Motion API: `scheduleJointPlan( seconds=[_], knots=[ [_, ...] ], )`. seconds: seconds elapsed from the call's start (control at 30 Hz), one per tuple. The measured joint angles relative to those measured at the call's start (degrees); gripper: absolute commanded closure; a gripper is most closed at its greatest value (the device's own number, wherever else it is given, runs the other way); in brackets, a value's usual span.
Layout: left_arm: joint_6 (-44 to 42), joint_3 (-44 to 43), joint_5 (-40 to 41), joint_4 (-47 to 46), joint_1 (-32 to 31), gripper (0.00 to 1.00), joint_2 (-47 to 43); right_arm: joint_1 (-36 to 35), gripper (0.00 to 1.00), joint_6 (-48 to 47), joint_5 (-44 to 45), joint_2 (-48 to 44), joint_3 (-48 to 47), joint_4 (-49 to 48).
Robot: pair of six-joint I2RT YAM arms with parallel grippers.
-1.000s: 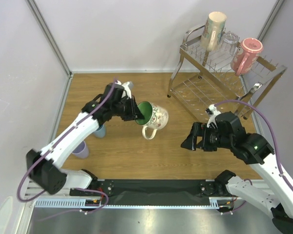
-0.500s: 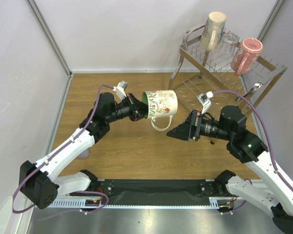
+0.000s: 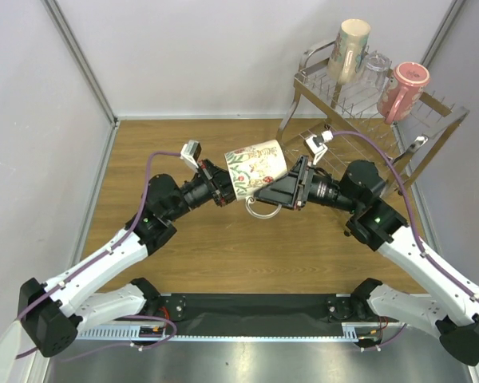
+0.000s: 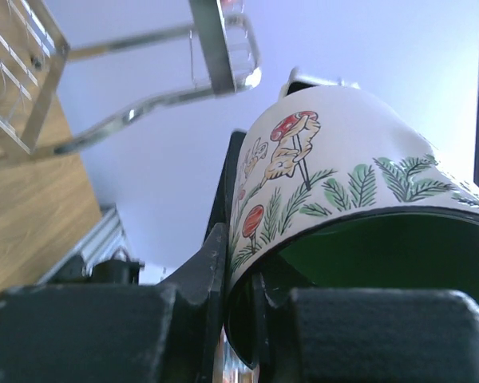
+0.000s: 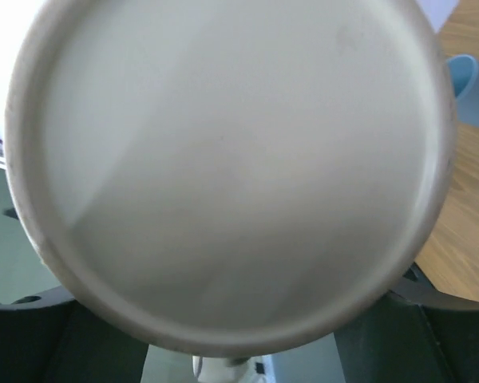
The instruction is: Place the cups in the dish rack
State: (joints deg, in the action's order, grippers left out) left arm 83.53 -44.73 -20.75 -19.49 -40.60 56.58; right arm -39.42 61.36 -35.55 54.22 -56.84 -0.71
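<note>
The white mug with green inside [image 3: 255,169] hangs sideways in mid-air over the table's middle, its handle down. My left gripper [image 3: 227,187] is shut on its rim, one finger [image 4: 199,279] outside the wall and one inside against the green. My right gripper [image 3: 276,190] comes from the right with its jaws wide around the mug's base [image 5: 231,159]; whether they press it is hidden. The dish rack [image 3: 292,112] stands at the far right, with a beige mug [image 3: 350,48], a clear glass [image 3: 373,70] and a pink mug [image 3: 403,90] on its top tier.
A light-blue tumbler [image 5: 473,92] stands on the wooden table to the left of the mug. The rack's lower tier [image 3: 335,148] is just behind my right arm. White walls and metal posts close in the table on the left, back and right.
My left arm carried the mug right and turned its base towards the right arm. My right gripper moved left and up until its jaws came around the mug's base.
</note>
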Motion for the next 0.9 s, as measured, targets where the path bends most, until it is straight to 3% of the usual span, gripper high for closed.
scheduleJointPlan(
  seconds=[0.07,0.23,0.27,0.3,0.37,0.4,0.53,0.63,0.73,0.9],
  knots=[
    [0.24,0.02,2.23,-0.59,-0.55,1.00,-0.02,-0.37,0.26,2.01,0.24,1.01,0.15,-2.80],
    [1.03,0.02,8.00,-2.60,-2.10,1.00,0.31,-2.14,0.53,4.17,1.60,2.38,0.13,-5.90],
    [1.11,0.02,8.72,-2.78,-2.34,1.00,0.39,-2.34,0.61,4.48,1.88,2.27,0.13,-5.68],
    [0.98,0.02,9.35,-2.97,-2.47,1.00,0.42,-2.49,0.80,4.90,2.16,2.12,0.13,-5.57],
    [-0.59,0.04,10.58,-3.13,-2.60,1.00,0.44,-2.54,1.00,7.19,2.47,1.97,-0.13,-4.92],
    [-1.20,0.04,10.71,-3.19,-2.58,1.00,0.42,-2.51,1.00,7.89,2.49,1.92,-0.17,-4.59],
    [-1.31,0.15,10.12,-2.99,-2.95,0.44,0.26,-2.51,1.00,7.50,2.14,2.05,-0.22,-4.22],
    [-1.99,0.57,9.31,2.03,-4.63,0.17,-1.86,-2.82,1.00,6.19,1.53,2.84,-0.22,-0.46],
    [-2.12,3.43,10.21,10.38,-4.39,0.03,-6.38,-3.21,1.00,4.13,1.64,2.84,-0.22,3.21],
    [-2.12,6.49,11.87,26.93,-3.41,0.00,-16.02,-1.53,1.00,2.01,4.00,3.13,-0.17,9.86]
  ],
)
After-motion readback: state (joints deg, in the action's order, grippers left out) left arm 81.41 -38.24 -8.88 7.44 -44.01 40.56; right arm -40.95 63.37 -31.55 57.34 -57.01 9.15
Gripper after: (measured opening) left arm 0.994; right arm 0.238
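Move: The patterned mug with the green inside hangs in the air between the hands, mouth to the left, its rim still pinched in the left fingers; its middle is about 5 cm right, 2 ahead and 2 above that hand. From the open right hand the mug's middle is roughly 5 cm ahead, 2 left and 1 above, with its handle between the fingers. The pink cup on the rack stands some 24 cm ahead and 28 right of the right hand, about level. The right hand eases a centimetre or so left and up and closes on the mug's handle while the left hand, keeping its pinch on the rim, edges about 2 cm forward and turns slightly counter-clockwise. Only once the right fingers are shut does the left hand open wide, let go of the rim and draw off down, left and back by some 10 cm, as the right hand keeps its pinch and sinks about 6 cm, tipping by some 15 degrees. ##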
